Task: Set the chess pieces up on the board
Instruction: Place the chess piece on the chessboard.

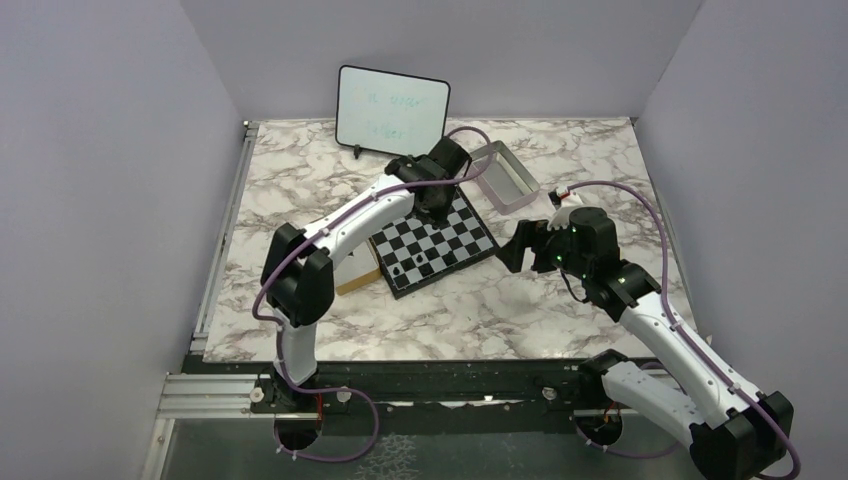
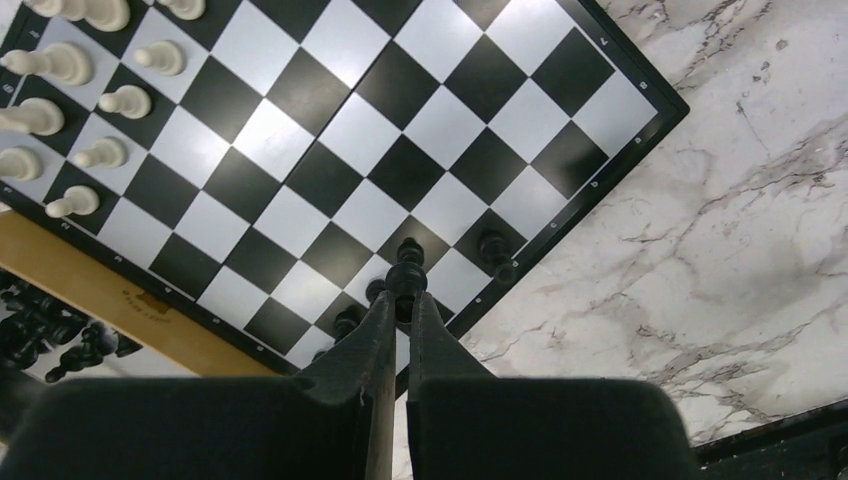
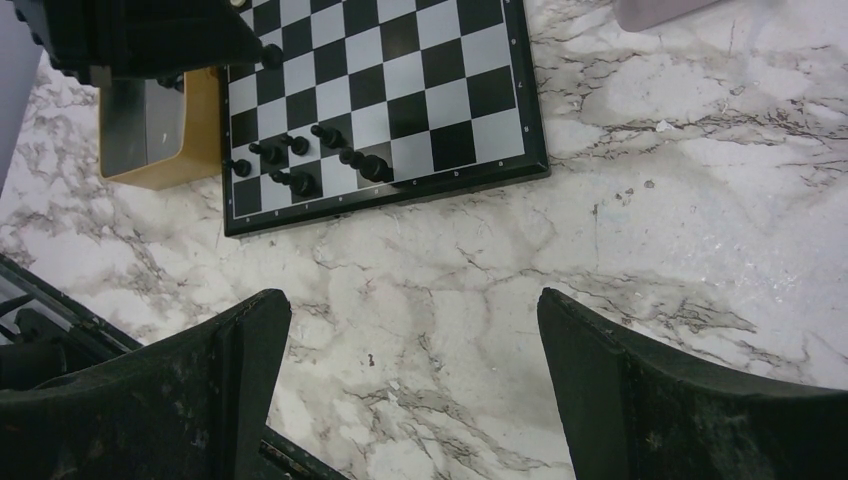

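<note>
The board (image 1: 470,232) lies mid-table with black and white checks and a black rim. My left gripper (image 2: 401,303) is shut on a black chess piece (image 2: 406,272), holding it over the board's (image 2: 380,150) edge rows, next to standing black pieces (image 2: 497,250). From above, the left gripper (image 1: 436,206) hovers over the board's far half. Several black pieces (image 3: 300,160) stand in the two rows at one corner of the board (image 3: 400,80). My right gripper (image 3: 412,310) is open over bare marble, right of the board (image 1: 521,246), holding nothing.
Pale chess figures (image 2: 100,100) stand along the opposite side of the board. A tan wooden box (image 3: 170,140) with loose black pieces (image 2: 40,335) sits against the board's left side. A grey metal tray (image 1: 503,175) and a small whiteboard (image 1: 392,110) stand behind.
</note>
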Tool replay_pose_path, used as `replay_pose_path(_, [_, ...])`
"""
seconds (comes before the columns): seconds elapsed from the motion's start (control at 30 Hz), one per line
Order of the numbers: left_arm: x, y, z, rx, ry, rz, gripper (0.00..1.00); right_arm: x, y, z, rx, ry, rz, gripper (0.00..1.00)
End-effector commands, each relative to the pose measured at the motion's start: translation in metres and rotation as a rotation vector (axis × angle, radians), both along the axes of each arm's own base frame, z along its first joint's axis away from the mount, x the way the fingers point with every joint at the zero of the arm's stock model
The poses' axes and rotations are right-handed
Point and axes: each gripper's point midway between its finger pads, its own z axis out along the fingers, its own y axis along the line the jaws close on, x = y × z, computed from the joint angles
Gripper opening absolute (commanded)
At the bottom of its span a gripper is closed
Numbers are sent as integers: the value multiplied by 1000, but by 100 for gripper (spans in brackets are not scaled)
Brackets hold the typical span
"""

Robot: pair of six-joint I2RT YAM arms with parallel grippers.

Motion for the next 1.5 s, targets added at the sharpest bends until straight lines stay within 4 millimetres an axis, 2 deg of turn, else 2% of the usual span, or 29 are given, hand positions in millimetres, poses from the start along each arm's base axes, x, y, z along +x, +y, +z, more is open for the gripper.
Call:
replay_pose_path(0.0, [2, -15, -2, 16, 0, -1, 4, 1, -6, 3, -12, -18, -19, 100])
replay_pose_path(0.2, [3, -27, -20, 45, 30, -24, 4, 2, -7, 5, -13, -23, -26, 100])
replay_pose_path(0.63, [5, -33, -53, 82, 87, -37, 4, 3, -8, 3, -21, -18, -32, 100])
replay_pose_path(1.1, [-3, -32, -78, 101, 127, -54, 4, 3, -9, 0, -26, -15, -35, 100])
replay_pose_path(1.47, [-7, -32, -85, 97, 145, -57, 4, 2, -9, 0, -24, -14, -36, 100])
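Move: The left hand holds a black pawn. Its place, the empty light second-row square on the chessboard, lies about 3 cm right, 1 cm back and some 12 cm below. The neighbouring pawn stands about 2 cm back, 1 cm right; the next about 3 cm back, 2 cm left; the tall back-row piece roughly 4 cm back, 4 cm right; all about 11 cm down. From the idle right hand, the square is some 8 cm ahead, 17 cm left and 16 cm below. Keeping its pinch on the black pawn, the left hand sinks about 7.5 cm towards the empty light square beside the row of pawns. Early on it also shifts some 3 cm right, then drops almost straight, nearly pauses and eases down the last bit more slowly; the wrist tips by about 10 degrees so the fingers point more steeply down. ##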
